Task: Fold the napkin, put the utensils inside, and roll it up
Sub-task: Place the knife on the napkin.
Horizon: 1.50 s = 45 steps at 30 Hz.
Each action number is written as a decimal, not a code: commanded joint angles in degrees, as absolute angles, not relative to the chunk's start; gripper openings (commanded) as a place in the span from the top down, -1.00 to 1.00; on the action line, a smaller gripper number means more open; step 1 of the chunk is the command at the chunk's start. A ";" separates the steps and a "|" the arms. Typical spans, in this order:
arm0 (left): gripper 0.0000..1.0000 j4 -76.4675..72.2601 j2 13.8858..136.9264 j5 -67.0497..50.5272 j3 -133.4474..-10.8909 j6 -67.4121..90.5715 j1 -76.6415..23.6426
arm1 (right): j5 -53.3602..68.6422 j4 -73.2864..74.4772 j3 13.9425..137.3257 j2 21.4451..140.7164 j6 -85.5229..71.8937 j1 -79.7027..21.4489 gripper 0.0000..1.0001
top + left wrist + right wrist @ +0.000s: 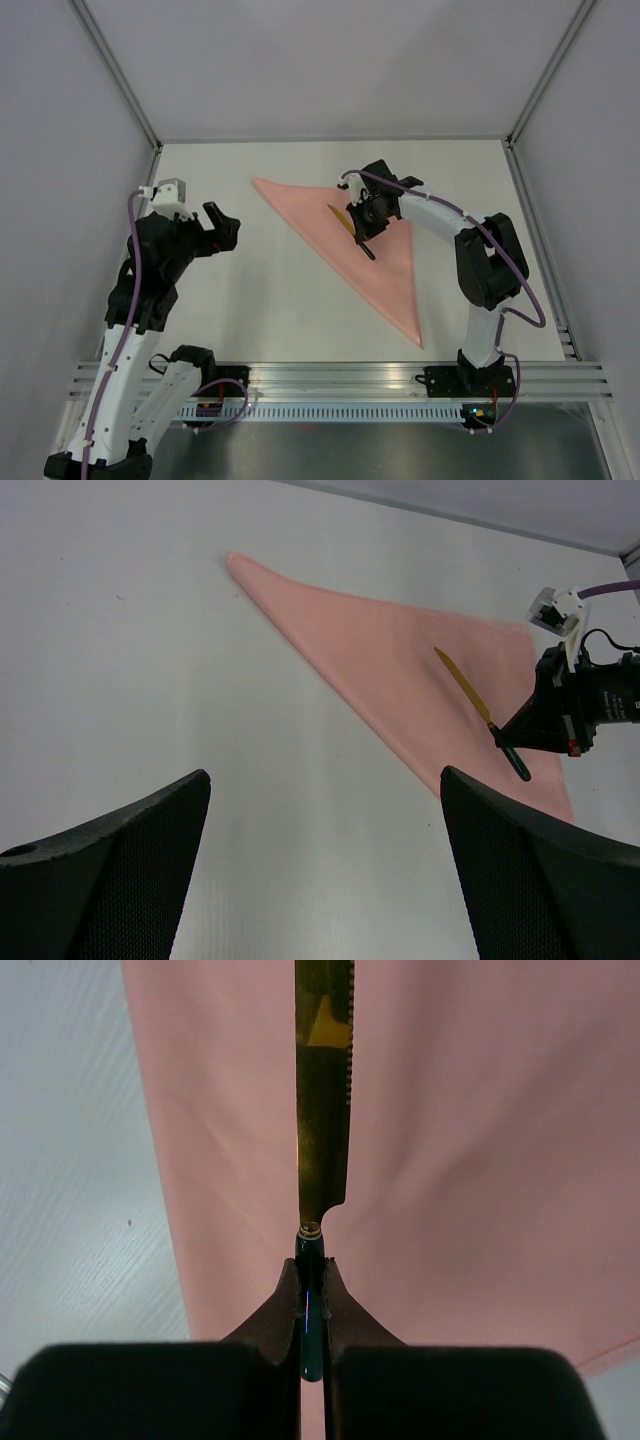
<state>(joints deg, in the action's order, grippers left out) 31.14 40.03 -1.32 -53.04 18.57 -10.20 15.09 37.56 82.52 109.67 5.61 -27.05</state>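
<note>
The salmon-pink napkin (pixel 358 250) lies folded into a triangle on the white table, seen too in the left wrist view (pixel 400 670) and under the right wrist camera (pixel 480 1160). My right gripper (pixel 365 232) is shut on the dark handle of a knife (pixel 322 1110) with a gold serrated blade, held over the napkin's upper part. That utensil (pixel 478 705) points toward the far left from the fingers. Well left of the napkin, my left gripper (pixel 222 228) hangs open over bare table; its fingers (pixel 110 865) have nothing between them.
Grey walls close in the table on the left, right and back. An aluminium rail (pixel 340 378) runs along the near edge by the arm bases. The table's white surface (pixel 250 300) spreads between the two arms.
</note>
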 commanded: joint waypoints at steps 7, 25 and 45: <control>-0.99 30.15 40.43 -0.26 -53.09 19.86 -9.84 | 13.01 34.46 84.03 110.65 0.18 -32.86 0.99; -0.99 30.14 40.17 -0.35 -53.09 19.78 -9.93 | 13.27 32.61 84.55 116.28 -2.81 -37.97 0.99; -0.99 30.23 39.99 -0.35 -53.17 19.78 -9.93 | 13.01 32.78 84.64 118.83 -2.81 -38.15 0.99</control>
<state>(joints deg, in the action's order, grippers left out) 31.14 40.36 -0.32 -53.04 18.57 -10.20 14.55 32.71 83.18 117.89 -1.30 -37.78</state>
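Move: The right hand already holds the knife by its handle over the napkin. The spot it goes for, just inside the napkin's diagonal folded edge, lies about 7 cm left, 4 cm back and 5 cm below. Level with the hand, that folded edge runs some 12 cm to its left; the napkin's far right corner is roughly 18 cm ahead and 15 cm right. From the left hand the spot is about 25 cm right, 6 cm ahead and 27 cm down. Leftward first, about 7 cm and drawing back some 4 cm, the right hand carries the knife over the napkin towards its diagonal folded edge, then sinks roughly 5 cm in two stages. The wrist turns about 5 degrees counter-clockwise and tips slightly; the closed fingers keep their pinch on the handle down to the cloth and stay there. ##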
